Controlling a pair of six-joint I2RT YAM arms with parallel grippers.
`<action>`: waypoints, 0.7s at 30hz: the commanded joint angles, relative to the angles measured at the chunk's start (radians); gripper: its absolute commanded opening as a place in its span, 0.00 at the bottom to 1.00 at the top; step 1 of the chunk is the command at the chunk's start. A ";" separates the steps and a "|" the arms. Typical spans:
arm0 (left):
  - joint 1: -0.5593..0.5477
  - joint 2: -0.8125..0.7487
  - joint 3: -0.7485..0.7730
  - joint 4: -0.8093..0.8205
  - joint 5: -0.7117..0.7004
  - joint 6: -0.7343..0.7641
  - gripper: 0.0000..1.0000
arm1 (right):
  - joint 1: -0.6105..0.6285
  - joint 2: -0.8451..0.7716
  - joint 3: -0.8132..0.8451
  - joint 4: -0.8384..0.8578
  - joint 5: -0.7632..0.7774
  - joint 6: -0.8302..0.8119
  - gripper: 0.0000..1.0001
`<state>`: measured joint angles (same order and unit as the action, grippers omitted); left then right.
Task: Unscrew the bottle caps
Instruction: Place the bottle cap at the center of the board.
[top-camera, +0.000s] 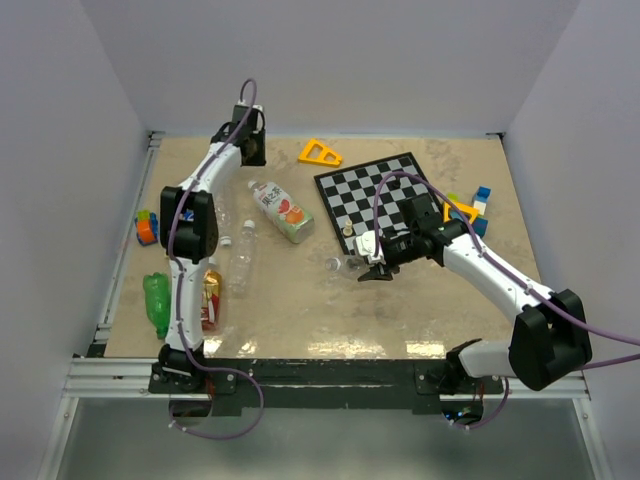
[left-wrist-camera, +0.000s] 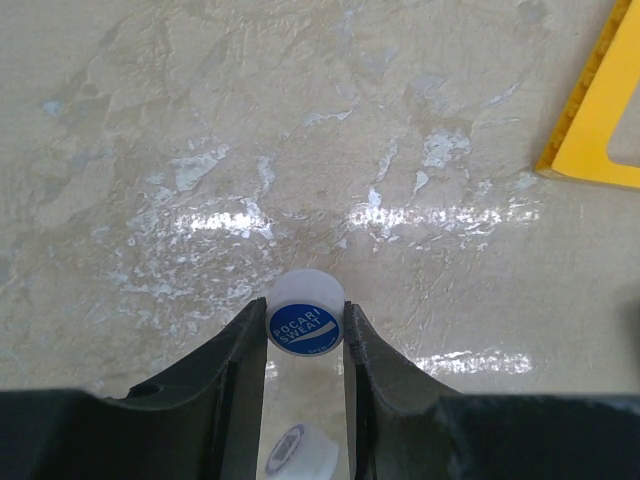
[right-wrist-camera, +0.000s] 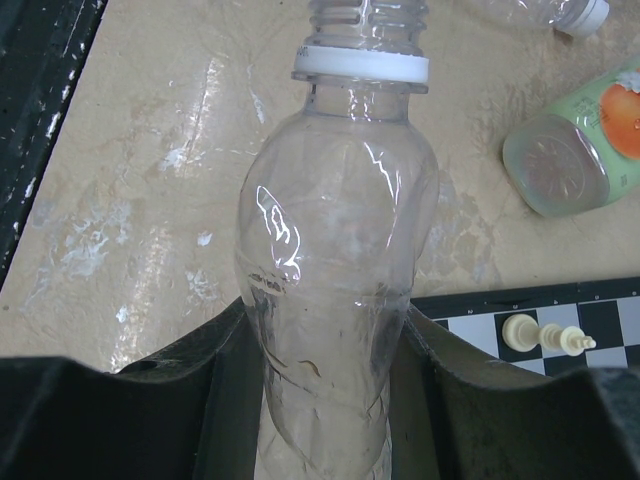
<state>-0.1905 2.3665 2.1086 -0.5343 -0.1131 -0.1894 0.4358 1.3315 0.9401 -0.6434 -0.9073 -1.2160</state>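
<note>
My left gripper (left-wrist-camera: 305, 312) is shut on a white bottle cap (left-wrist-camera: 305, 322) with a blue Pocari Sweat print, just above the table. In the top view this gripper (top-camera: 252, 150) is at the far back left. A second white round shape (left-wrist-camera: 296, 452) shows lower between the fingers; I cannot tell what it is. My right gripper (right-wrist-camera: 325, 312) is shut on the body of a clear bottle (right-wrist-camera: 340, 230). Its threaded neck is bare above a white ring (right-wrist-camera: 360, 65). From above, the right gripper (top-camera: 372, 264) holds that bottle (top-camera: 350, 264) low at the table's middle.
A bottle with a white-green-orange label (top-camera: 282, 210) and a clear capped bottle (top-camera: 243, 255) lie left of centre. A green bottle (top-camera: 157, 303) and a red-yellow one (top-camera: 211, 298) lie at the left front. A chessboard (top-camera: 385, 195), yellow triangle (top-camera: 320, 153) and blocks (top-camera: 470, 210) sit behind.
</note>
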 joint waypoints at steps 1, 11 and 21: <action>0.003 0.051 0.082 0.010 -0.013 0.015 0.02 | 0.000 -0.017 0.003 -0.006 -0.008 -0.008 0.00; 0.003 0.126 0.143 0.016 0.013 -0.002 0.39 | 0.000 -0.005 0.002 0.004 0.004 0.001 0.00; 0.002 -0.059 0.143 0.005 0.082 -0.012 0.74 | 0.000 -0.005 0.006 0.005 -0.004 0.012 0.00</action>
<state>-0.1902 2.4798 2.2127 -0.5446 -0.0891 -0.1974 0.4358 1.3342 0.9401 -0.6430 -0.9001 -1.2133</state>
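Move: Below the left hand, which already holds the white Pocari Sweat cap, the bare table spot for it lies about 5 cm down and 1 cm ahead. The apple drink bottle lies some 13 cm back and 7 cm to the right, its own white cap end only about 4 cm back and 1 cm left; the yellow triangle is roughly 8 cm ahead and 18 cm right. From the right hand, the spot is about 37 cm ahead, 29 cm left and 10 cm down. Lowering the pinched cap about 4.5 cm, nearly straight down with a slight drift forward, the left hand sets it on the table just beyond the apple drink bottle's cap end. The fingers then open to about twice their gap, let go, and the hand starts back up by some 1.5 cm. Meanwhile the right hand stays in place, still gripping the uncapped clear bottle. ##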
